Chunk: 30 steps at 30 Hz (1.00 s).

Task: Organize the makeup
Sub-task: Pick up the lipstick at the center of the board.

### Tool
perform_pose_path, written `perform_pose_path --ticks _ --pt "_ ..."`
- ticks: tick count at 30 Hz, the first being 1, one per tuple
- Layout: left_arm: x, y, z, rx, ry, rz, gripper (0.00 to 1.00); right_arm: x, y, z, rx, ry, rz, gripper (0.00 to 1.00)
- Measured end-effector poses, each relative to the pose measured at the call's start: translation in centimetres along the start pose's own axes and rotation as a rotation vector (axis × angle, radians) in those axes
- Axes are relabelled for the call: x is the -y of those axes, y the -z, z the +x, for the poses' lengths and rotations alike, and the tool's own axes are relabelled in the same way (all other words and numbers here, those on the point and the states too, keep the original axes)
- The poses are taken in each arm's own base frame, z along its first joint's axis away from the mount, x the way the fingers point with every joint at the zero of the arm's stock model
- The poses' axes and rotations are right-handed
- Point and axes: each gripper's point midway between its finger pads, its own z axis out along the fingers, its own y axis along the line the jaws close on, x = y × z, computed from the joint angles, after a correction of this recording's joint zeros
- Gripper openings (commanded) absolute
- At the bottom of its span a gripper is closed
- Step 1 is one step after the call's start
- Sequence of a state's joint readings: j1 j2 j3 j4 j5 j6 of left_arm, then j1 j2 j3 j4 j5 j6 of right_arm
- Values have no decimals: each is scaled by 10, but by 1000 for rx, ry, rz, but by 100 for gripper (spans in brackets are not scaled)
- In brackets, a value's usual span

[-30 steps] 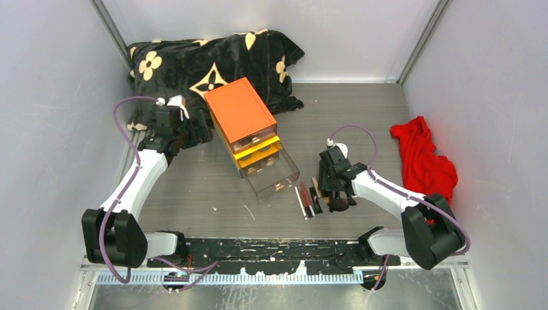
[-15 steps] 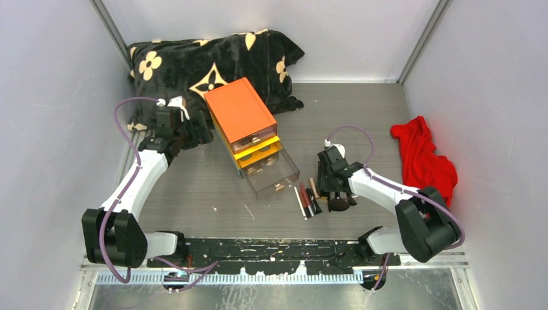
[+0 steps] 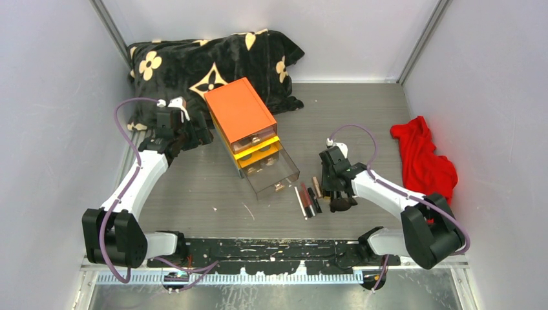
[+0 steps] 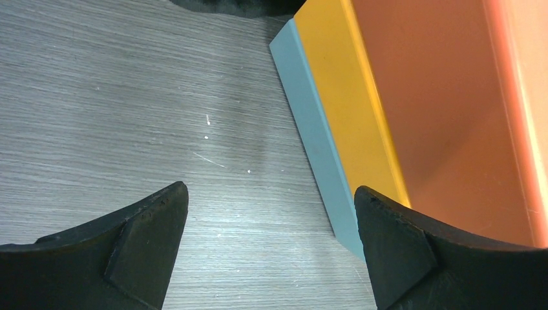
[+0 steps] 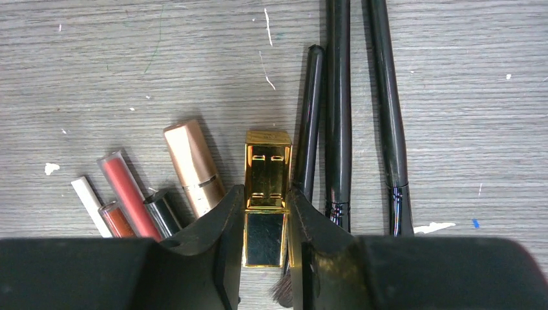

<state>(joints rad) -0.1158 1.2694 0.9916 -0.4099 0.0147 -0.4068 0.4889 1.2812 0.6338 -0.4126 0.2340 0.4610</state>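
Observation:
The makeup lies in a row on the table in front of the open drawer (image 3: pixel 309 200). In the right wrist view it shows as a white stick (image 5: pixel 90 203), red gloss tubes (image 5: pixel 129 194), a black tube (image 5: pixel 161 213), a rose-gold tube (image 5: pixel 192 165), a gold square lipstick (image 5: pixel 267 161) and three slim black brushes (image 5: pixel 337 116). My right gripper (image 5: pixel 266 206) is low over the row (image 3: pixel 331 194), shut on the gold lipstick, which lies on the table. My left gripper (image 4: pixel 271 200) is open and empty beside the left side of the box (image 3: pixel 194 132). No pink palette is in view.
The orange-topped box (image 3: pixel 240 113) (image 4: pixel 420 110) stands at centre with its lowest clear drawer (image 3: pixel 271 173) pulled out. A black flowered blanket (image 3: pixel 207 58) lies at the back left. A red cloth (image 3: pixel 423 158) lies at the right.
My right gripper has stayed in place over the makeup row. The left arm has not moved.

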Motion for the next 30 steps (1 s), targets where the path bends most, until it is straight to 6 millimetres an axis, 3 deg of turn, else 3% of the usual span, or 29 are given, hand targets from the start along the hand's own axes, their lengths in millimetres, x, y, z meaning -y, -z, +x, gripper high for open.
perform_pose_path --ticks 5,9,12,14,21,25,27,30 --pt "0 0 0 0 0 0 100 0 -1 0 -2 0 1 21" --pt "0 0 0 -1 0 0 100 -1 -3 -1 -7 2 5 11" --pt "0 0 1 -1 0 0 100 -4 -6 -5 -5 2 4 13" --pt "-1 -1 2 -4 0 -1 100 -5 -8 -8 -2 1 6 1" --pt "-1 -1 4 -8 0 -2 100 -7 -8 -12 7 -4 10 1" --pt "-1 -1 4 -8 0 -3 100 -1 2 -11 -32 26 36 1" --pt "-1 -1 4 -8 1 -2 100 -4 15 -25 -24 48 33 1" --pt "-1 -1 4 -8 1 -2 100 -18 42 -68 42 75 -3 1"
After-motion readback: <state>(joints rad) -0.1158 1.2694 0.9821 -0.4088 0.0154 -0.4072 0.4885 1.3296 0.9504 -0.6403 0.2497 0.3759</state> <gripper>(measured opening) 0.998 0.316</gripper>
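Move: The gold lipstick is already between the right hand's pads, close above the board. The clear open drawer it seems meant for lies about 16 cm to that hand's left, 5 cm ahead and at roughly its height. The rose-gold lipstick lies some 3 cm left and 1 cm ahead, and the brushes about 4 cm right, level with it. From the left hand, the gold lipstick lies roughly 34 cm right, 12 cm back and 15 cm below. Keeping its pinch on the gold lipstick, the right hand first eases forward about 1.5 cm almost level, low over the board, and slips slightly back. Then it climbs ever faster, some 7 cm up and a couple of centimetres more forward, carrying the lipstick up from between the rose-gold lipstick and the brushes; the wrist hardly turns. ##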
